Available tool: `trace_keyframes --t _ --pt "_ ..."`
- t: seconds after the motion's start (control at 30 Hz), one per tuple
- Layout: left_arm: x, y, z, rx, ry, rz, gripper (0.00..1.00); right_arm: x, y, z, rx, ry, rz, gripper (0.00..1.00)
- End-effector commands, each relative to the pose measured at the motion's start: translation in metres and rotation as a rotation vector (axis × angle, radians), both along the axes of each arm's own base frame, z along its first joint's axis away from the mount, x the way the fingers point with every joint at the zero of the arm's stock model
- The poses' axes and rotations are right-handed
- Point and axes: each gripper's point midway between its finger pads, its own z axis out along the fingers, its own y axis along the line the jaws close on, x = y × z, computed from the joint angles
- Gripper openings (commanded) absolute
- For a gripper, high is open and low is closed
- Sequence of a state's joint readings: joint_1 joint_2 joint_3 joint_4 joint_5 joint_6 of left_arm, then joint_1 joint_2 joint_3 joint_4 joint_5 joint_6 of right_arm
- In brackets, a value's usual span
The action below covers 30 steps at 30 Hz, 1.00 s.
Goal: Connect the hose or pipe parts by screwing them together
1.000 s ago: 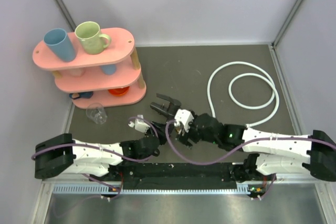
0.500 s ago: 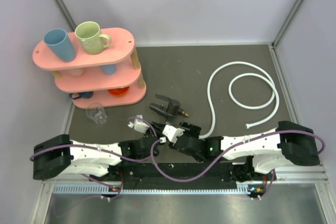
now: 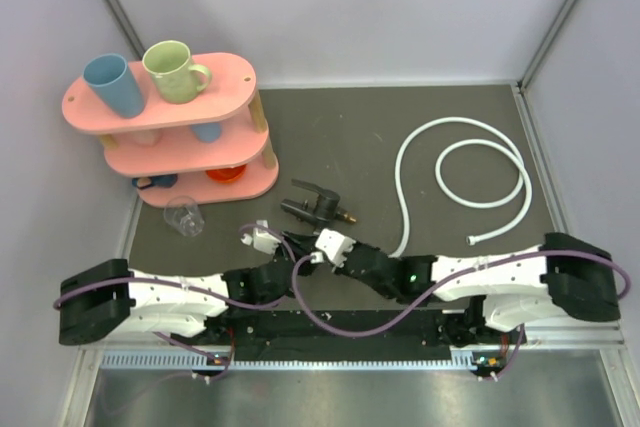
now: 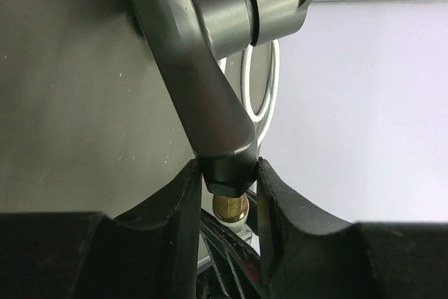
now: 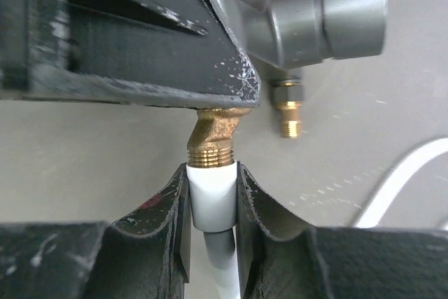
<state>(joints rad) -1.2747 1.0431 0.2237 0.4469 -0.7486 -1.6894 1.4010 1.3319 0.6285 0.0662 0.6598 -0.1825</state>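
The black Y-shaped tap fitting (image 3: 315, 205) stands near the table's middle, just past both grippers. My left gripper (image 4: 225, 176) is shut on the fitting's black lower nut (image 4: 225, 171), with a brass threaded end (image 4: 231, 208) poking out below it. My right gripper (image 5: 212, 201) is shut on the white end collar of the hose (image 5: 212, 197), which butts against that brass thread (image 5: 212, 141). A second brass end (image 5: 289, 113) hangs free beside it. The rest of the white hose (image 3: 480, 172) lies looped at the right, its other end (image 3: 475, 240) loose on the mat.
A pink tiered shelf (image 3: 235, 72) with a blue cup (image 3: 112, 84) and a green mug (image 3: 172, 71) stands at the back left. A clear glass (image 3: 185, 215) lies in front of it. Purple cables (image 3: 350, 309) sag over the arms near the front edge.
My right gripper closed on the hose end. The left gripper has kept its grip on the fitting.
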Motion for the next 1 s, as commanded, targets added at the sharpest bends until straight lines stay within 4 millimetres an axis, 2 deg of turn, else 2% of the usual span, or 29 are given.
trace_keyframes --t 0.0,0.03,0.07,0.1,0.13,0.2,0.23,0.3,0.33,0.37,0.4,0.47,0.57,0.63,0.67,0.7,0.73,0.77,0.83,0.87,0.9,0.93,0.97 --pt "-0.011 -0.016 0.011 -0.064 -0.001 -0.079 0.00 0.020 0.016 0.049 0.404 0.150 0.099 0.00" --pt "-0.011 -0.018 0.011 -0.065 -0.001 -0.087 0.00 0.025 0.013 0.049 0.433 0.170 0.107 0.00" --pt "-0.011 -0.020 0.007 -0.054 -0.005 -0.092 0.00 0.021 0.015 0.046 0.456 0.223 0.153 0.00" --pt "-0.011 -0.021 0.011 -0.085 -0.019 -0.093 0.00 0.037 0.005 0.043 0.461 0.251 0.125 0.00" --pt "-0.011 -0.022 0.006 -0.078 -0.020 -0.095 0.00 0.028 0.009 0.039 0.458 0.315 0.192 0.00" --pt "-0.010 -0.022 0.007 -0.085 -0.033 -0.092 0.00 0.031 0.006 0.037 0.459 0.383 0.221 0.00" --pt "-0.010 -0.023 0.004 -0.070 -0.036 -0.095 0.00 0.018 0.012 0.035 0.459 0.457 0.294 0.00" --pt "-0.007 -0.023 0.005 -0.061 -0.048 -0.085 0.00 0.019 0.013 0.037 0.493 0.535 0.318 0.00" --pt "-0.006 -0.023 0.006 -0.056 -0.059 -0.082 0.00 0.006 0.017 0.034 0.513 0.629 0.379 0.00" --pt "-0.005 -0.023 0.006 -0.052 -0.067 -0.075 0.00 0.001 0.018 0.034 0.543 0.690 0.385 0.00" --pt "-0.004 -0.022 0.007 -0.049 -0.073 -0.072 0.00 0.005 0.017 0.035 0.567 0.714 0.385 0.00" --pt "-0.004 -0.021 0.005 -0.038 -0.076 -0.068 0.00 -0.005 0.019 0.031 0.591 0.814 0.417 0.00" --pt "-0.001 -0.019 0.004 -0.030 -0.076 -0.051 0.00 0.000 0.018 0.027 0.625 0.904 0.400 0.00" --pt "0.001 -0.017 0.003 -0.026 -0.076 -0.036 0.00 0.009 0.013 0.014 0.590 0.892 0.320 0.05" --pt "0.002 -0.017 0.003 -0.023 -0.077 -0.031 0.00 0.012 0.011 0.015 0.587 0.870 0.296 0.09" --pt "0.003 -0.016 0.003 -0.020 -0.078 -0.024 0.00 0.015 0.007 0.012 0.577 0.847 0.268 0.25" --pt "0.003 -0.017 0.005 -0.018 -0.082 -0.024 0.00 0.025 0.002 0.010 0.568 0.791 0.211 0.32" --pt "0.003 -0.017 0.004 -0.005 -0.078 -0.024 0.00 0.023 -0.004 0.013 0.568 0.756 0.199 0.35" --pt "0.003 -0.017 0.004 -0.001 -0.075 -0.021 0.00 0.027 -0.013 0.012 0.542 0.683 0.160 0.50" --pt "0.004 -0.018 0.006 -0.005 -0.076 -0.020 0.00 0.021 -0.014 0.011 0.517 0.664 0.160 0.54" --pt "0.004 -0.018 0.007 -0.006 -0.077 -0.017 0.00 0.020 -0.016 0.023 0.518 0.613 0.170 0.58" --pt "0.004 -0.018 0.008 -0.006 -0.079 -0.016 0.00 0.026 -0.022 0.022 0.492 0.550 0.133 0.61" --pt "0.005 -0.019 0.010 -0.008 -0.083 -0.016 0.00 0.018 -0.021 0.022 0.467 0.530 0.139 0.64"
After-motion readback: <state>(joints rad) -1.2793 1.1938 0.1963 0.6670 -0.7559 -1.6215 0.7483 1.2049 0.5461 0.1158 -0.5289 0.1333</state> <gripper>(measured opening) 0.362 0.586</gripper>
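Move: The right hand already grips the hose's white collar; the brass fitting it joins is about 2 cm to the left and 1 cm higher. The faucet's free brass inlet lies some 7 cm ahead and 1 cm right, and the faucet body roughly 9 cm ahead and 4 cm left, both about 2 cm lower. From the left hand, gripping the faucet's end, the brass fitting is about 3 cm right, 1 cm back and 1 cm lower. Gripping the white collar, the right hand twists some 60 degrees, sinking about 1.5 cm, then opens and rises. ##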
